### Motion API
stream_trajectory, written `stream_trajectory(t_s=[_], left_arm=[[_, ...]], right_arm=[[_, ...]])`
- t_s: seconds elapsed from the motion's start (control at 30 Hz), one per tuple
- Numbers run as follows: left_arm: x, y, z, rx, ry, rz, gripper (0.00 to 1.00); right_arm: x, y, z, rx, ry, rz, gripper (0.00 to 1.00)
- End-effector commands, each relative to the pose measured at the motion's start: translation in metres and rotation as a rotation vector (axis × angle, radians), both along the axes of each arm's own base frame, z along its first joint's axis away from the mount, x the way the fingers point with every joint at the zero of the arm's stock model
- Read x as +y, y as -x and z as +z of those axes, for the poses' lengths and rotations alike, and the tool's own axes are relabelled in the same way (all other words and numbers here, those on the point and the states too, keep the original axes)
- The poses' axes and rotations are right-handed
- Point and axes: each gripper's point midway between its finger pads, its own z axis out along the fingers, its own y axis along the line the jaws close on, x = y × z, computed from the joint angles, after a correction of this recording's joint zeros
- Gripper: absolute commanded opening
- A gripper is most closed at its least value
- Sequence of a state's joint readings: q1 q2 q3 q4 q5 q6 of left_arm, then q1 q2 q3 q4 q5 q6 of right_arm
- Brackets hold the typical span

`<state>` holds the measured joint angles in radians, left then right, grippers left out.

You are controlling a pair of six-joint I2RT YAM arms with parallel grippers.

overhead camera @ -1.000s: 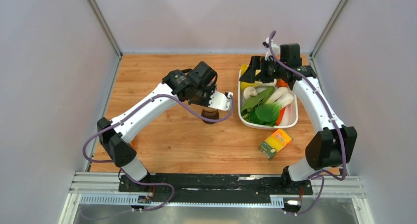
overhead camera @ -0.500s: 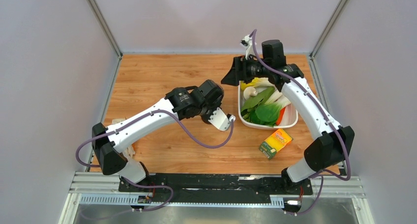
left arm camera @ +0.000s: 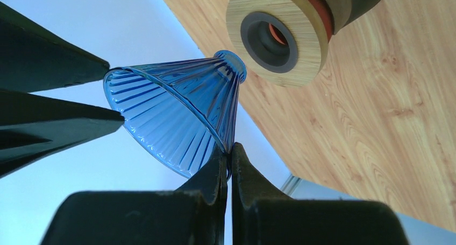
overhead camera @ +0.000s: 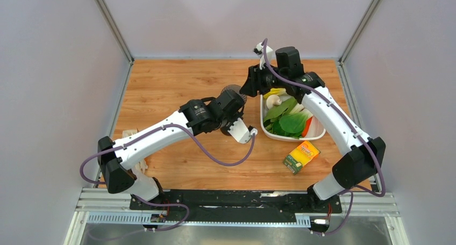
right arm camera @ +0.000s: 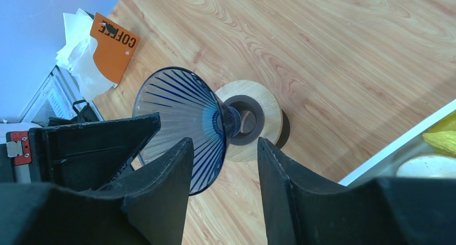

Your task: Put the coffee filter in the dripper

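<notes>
My left gripper (left arm camera: 227,148) is shut on the rim of a blue ribbed see-through cone (left arm camera: 177,116) and holds it tilted in the air. The dripper (left arm camera: 277,35), a tan wooden round top with a dark hole and dark base, stands on the table just past the cone's narrow end; it also shows in the right wrist view (right arm camera: 263,113). My right gripper (right arm camera: 225,143) is open above them, empty, close to the cone (right arm camera: 183,121). White paper coffee filters (right arm camera: 80,54) lie far left by the table edge. From above, the left gripper (overhead camera: 232,101) and right gripper (overhead camera: 248,88) nearly meet.
An orange COFFEE packet (right arm camera: 114,46) lies on the filters. A white tub (overhead camera: 317,135) of vegetables stands right of centre, its rim in the right wrist view (right arm camera: 398,148). A yellow box (overhead camera: 301,156) lies in front of the tub. Grey walls enclose the table.
My right gripper has swung left from over the tub to beside the blue cone. My left arm has shifted and now holds the cone raised and tilted above the dripper.
</notes>
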<state>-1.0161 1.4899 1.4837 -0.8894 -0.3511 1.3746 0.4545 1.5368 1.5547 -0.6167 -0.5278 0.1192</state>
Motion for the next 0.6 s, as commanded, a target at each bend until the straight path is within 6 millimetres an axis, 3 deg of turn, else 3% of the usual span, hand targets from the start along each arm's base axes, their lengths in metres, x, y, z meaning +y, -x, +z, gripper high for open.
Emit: stream_trajectory(t_s=[0.0, 0.23, 0.4, 0.47, 0.5, 0.57], left_arm=[[-0.002, -0.005, 0.027, -0.085, 0.048, -0.001, 0.00], [-0.005, -0.007, 0.032, -0.102, 0.066, -0.005, 0.00], [-0.003, -0.008, 0.035, -0.117, 0.083, 0.010, 0.06], [0.001, -0.008, 0.035, -0.114, 0.089, 0.030, 0.20], [0.003, -0.008, 0.033, -0.107, 0.096, 0.046, 0.33], [0.009, -0.008, 0.035, -0.095, 0.135, 0.092, 0.47]], right_arm=[[0.008, 0.003, 0.000, -0.027, 0.017, 0.017, 0.48], [0.015, 0.000, -0.003, -0.006, 0.009, 0.029, 0.31], [0.019, -0.003, -0.002, 0.018, -0.008, 0.018, 0.01], [0.019, -0.005, 0.000, 0.030, -0.018, 0.007, 0.00], [0.020, -0.007, 0.001, 0.034, -0.023, 0.003, 0.00], [0.019, -0.013, 0.003, 0.041, -0.031, -0.022, 0.00]])
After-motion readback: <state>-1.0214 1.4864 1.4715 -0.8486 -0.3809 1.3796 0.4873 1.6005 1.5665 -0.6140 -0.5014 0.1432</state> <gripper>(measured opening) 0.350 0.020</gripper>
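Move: The blue dripper, held by its rim in the left fingers, has its middle about 3 cm to the right hand's left, 2 cm back and 1 cm lower. The wood-collared carafe stands about 9 cm back, 5 cm left and 20 cm below the right hand; the vegetable tray lies some 17 cm right, 3 cm back and 25 cm down. From the left hand the dripper's middle is about 4 cm ahead, 1 cm left, level. Right hand eases left, then down, about 2.5 cm, pinching the dripper's rim; left stays, opening its fingers. ##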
